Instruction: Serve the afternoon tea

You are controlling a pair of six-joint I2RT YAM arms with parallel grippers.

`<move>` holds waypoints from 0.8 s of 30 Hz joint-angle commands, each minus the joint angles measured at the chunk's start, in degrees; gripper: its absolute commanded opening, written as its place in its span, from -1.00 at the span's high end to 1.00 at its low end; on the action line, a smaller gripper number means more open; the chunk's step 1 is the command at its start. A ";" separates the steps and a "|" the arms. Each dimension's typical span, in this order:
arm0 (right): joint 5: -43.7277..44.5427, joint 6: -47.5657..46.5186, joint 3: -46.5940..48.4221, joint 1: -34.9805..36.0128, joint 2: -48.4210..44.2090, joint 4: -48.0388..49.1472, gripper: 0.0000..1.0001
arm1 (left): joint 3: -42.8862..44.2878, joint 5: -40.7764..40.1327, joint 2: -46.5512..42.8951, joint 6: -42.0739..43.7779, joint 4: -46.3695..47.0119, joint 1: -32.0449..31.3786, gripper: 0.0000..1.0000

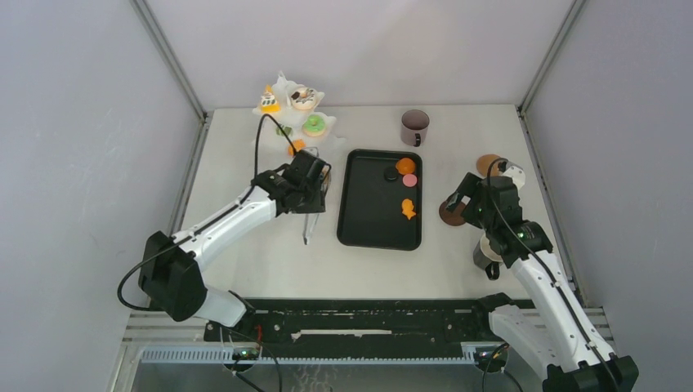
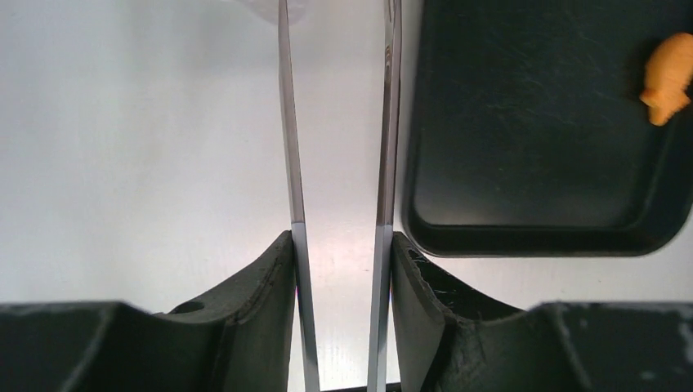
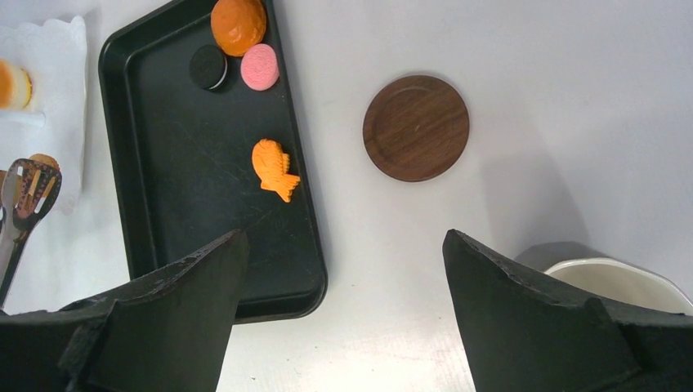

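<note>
Four pastries lie on the black tray [image 1: 359, 212]: an orange bun [image 3: 238, 24], a pink round [image 3: 259, 67], a dark cookie [image 3: 207, 67] and an orange fish [image 1: 408, 209] [image 2: 668, 77]. Other pastries, among them a green doughnut [image 1: 314, 124], sit on the white stand [image 1: 282, 86]. One dark mug [image 1: 414, 126] stands at the back; the other mug [image 3: 613, 273] is beside my right arm. My left gripper [image 1: 315, 189] [image 2: 343, 237] is shut on metal tongs [image 1: 309, 224], left of the tray. My right gripper [image 1: 462, 202] [image 3: 343, 237] hangs open by the dark wooden coaster, holding nothing.
A dark wooden coaster [image 3: 416, 128] lies right of the tray, and a lighter coaster [image 1: 489, 163] sits behind it. An orange piece [image 1: 296, 147] rests by the stand's foot, close to the tong tips [image 3: 34, 175]. Grey walls enclose the table on three sides.
</note>
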 commanded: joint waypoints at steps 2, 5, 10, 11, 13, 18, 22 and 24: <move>-0.10 -0.28 -0.02 -0.27 -0.53 2.49 -0.93 | -3.41 -1.82 -3.86 -1.03 3.42 4.72 0.45; 0.01 -0.11 -0.05 -0.25 -0.57 2.15 -0.93 | -6.35 -1.68 -4.35 -2.64 5.49 7.29 0.45; -0.80 0.06 -0.54 -0.21 -0.52 2.48 -0.93 | -7.69 -3.83 -3.53 -2.29 7.75 9.26 0.44; -1.10 -0.12 -0.57 -0.20 -0.37 2.61 -0.93 | -7.35 -4.01 -3.09 -1.87 7.98 10.71 0.44; -1.24 -0.22 -0.54 -0.20 -0.25 2.71 -0.93 | -6.74 -4.70 -2.26 -1.44 8.24 12.41 0.44; -1.15 0.27 -0.59 -0.20 -0.81 2.35 -0.93 | -5.57 -4.12 -0.74 -0.38 9.43 16.00 0.43; -1.02 0.17 -0.56 -0.20 -1.06 2.07 -0.93 | -4.75 -3.01 1.54 0.51 10.82 18.23 0.41; -1.11 0.20 -0.54 -0.20 -1.28 2.07 -0.93 | -4.29 -2.50 2.86 0.95 11.53 18.81 0.41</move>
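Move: The left hand has the tongs, gripping the round biscuit, closed in its fingers. The stand's bottom tier, still empty, has its middle about 15 cm ahead of this hand, 7 cm to its left and 11 cm below. The orange fish on the middle tier is roughly 17 cm ahead and 6 cm left; the black tray's middle lies some 20 cm right and 4 cm ahead. From the right hand, the bottom tier is about 17 cm ahead and 47 cm left, 15 cm lower. Keeping its grip on the tongs, with the biscuit still clamped in their head, the left hand swings away from the tray towards the front of the stand's bottom tier, going about 10 cm left. It sinks some 3 cm early on, then also pushes forward, and turns roughly 20 degrees counter-clockwise all along. ##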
